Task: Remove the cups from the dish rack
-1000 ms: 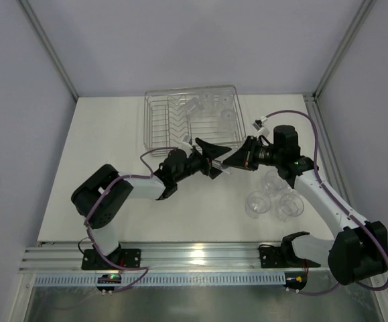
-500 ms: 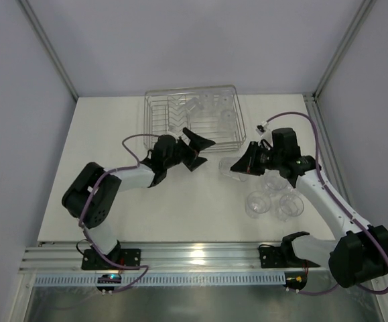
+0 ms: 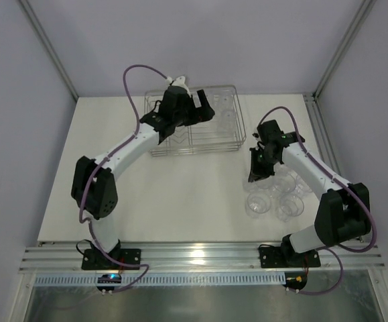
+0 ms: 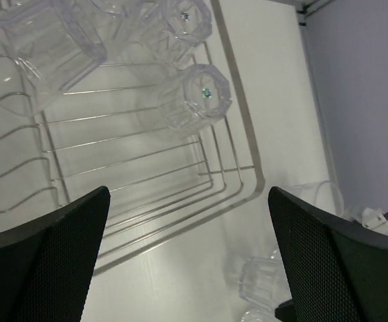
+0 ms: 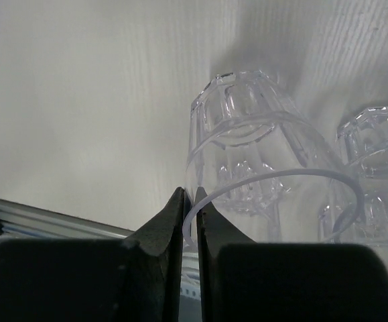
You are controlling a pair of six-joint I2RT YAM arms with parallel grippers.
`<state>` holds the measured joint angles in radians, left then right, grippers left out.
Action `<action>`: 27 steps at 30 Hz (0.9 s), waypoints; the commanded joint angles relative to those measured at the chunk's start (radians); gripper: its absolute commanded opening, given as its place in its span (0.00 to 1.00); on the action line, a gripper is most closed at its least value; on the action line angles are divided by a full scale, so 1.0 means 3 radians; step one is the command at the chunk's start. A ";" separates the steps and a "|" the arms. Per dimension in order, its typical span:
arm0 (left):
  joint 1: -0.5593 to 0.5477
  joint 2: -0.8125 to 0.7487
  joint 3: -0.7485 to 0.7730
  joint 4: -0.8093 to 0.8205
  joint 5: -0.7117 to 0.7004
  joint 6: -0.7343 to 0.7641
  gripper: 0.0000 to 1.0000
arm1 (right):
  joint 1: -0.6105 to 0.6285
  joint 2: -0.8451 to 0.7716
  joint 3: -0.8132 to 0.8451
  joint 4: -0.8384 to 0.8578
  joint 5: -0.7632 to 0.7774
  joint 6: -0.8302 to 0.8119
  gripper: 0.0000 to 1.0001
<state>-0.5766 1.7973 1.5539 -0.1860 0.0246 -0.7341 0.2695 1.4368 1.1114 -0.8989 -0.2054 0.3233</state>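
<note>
The wire dish rack [image 3: 194, 153] stands at the back of the table, and several clear cups lie in its right half [image 3: 224, 117]. My left gripper [image 3: 199, 109] hovers over the rack, open wide and empty. Its wrist view looks down on the rack wires [image 4: 247, 181], on one cup [image 4: 194, 97] lying on its side and on others [image 4: 46, 40] further back. My right gripper [image 3: 255, 173] points down at the right of the table. It is shut on the rim of a clear cup [image 5: 247, 147], with one finger inside the wall and one outside.
Four clear cups stand grouped on the table at the right [image 3: 257, 204], [image 3: 289, 206], [image 3: 284, 182], right beside the held one. Vertical frame posts rise at the back corners. A metal rail [image 3: 194, 258] runs along the near edge.
My left arm has swung from mid-table back over the rack and its jaws have opened wide. My right arm has carried its cup right and down beside the group of cups.
</note>
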 commanded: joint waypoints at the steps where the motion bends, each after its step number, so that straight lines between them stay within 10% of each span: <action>1: -0.0001 0.0338 0.0438 -0.0729 -0.0510 0.0820 1.00 | 0.0063 0.0088 0.0186 -0.0358 0.0424 -0.0147 0.04; 14: -0.0001 0.1299 0.1528 -0.0925 -0.1385 0.1679 1.00 | 0.0221 0.0278 0.0207 -0.0389 0.0526 -0.0157 0.04; 19: -0.0001 0.1581 0.1891 -0.0807 -0.1743 0.1844 1.00 | 0.0267 0.0303 0.0227 -0.0399 0.0516 -0.0157 0.44; 27: -0.0001 0.1960 0.2188 -0.0352 -0.1734 0.2380 1.00 | 0.0278 0.0309 0.0258 -0.0394 0.0450 -0.0142 0.68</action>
<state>-0.5762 2.3589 2.1620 -0.3901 -0.4698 -0.1184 0.3462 1.5322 1.1419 -1.0084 -0.0654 0.2840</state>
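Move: Left hand: the leaning cup in the dish rack is about 17 cm ahead, 4 cm left and 15 cm below. At similar height, the back middle cup is some 20 cm ahead and 3 cm right, and the right front cup about 11 cm ahead, 11 cm right. Right hand, holding a cup by its wall: the setting-down spot is about 3 cm right and 6 cm below, level fore-and-aft; the near-left standing cup lies some 9 cm back, 3 cm right, and the inner standing cup 12 cm right, 1 cm back. Forward about 13 cm and down about 9, slightly left, the wide-open left hand goes towards the leaning cup, sinking early and then running level, while it rolls some 45 degrees, left side rising. The right hand eases down and back about 2 cm each, tilting slightly, then opens and lets go of the cup's wall. ##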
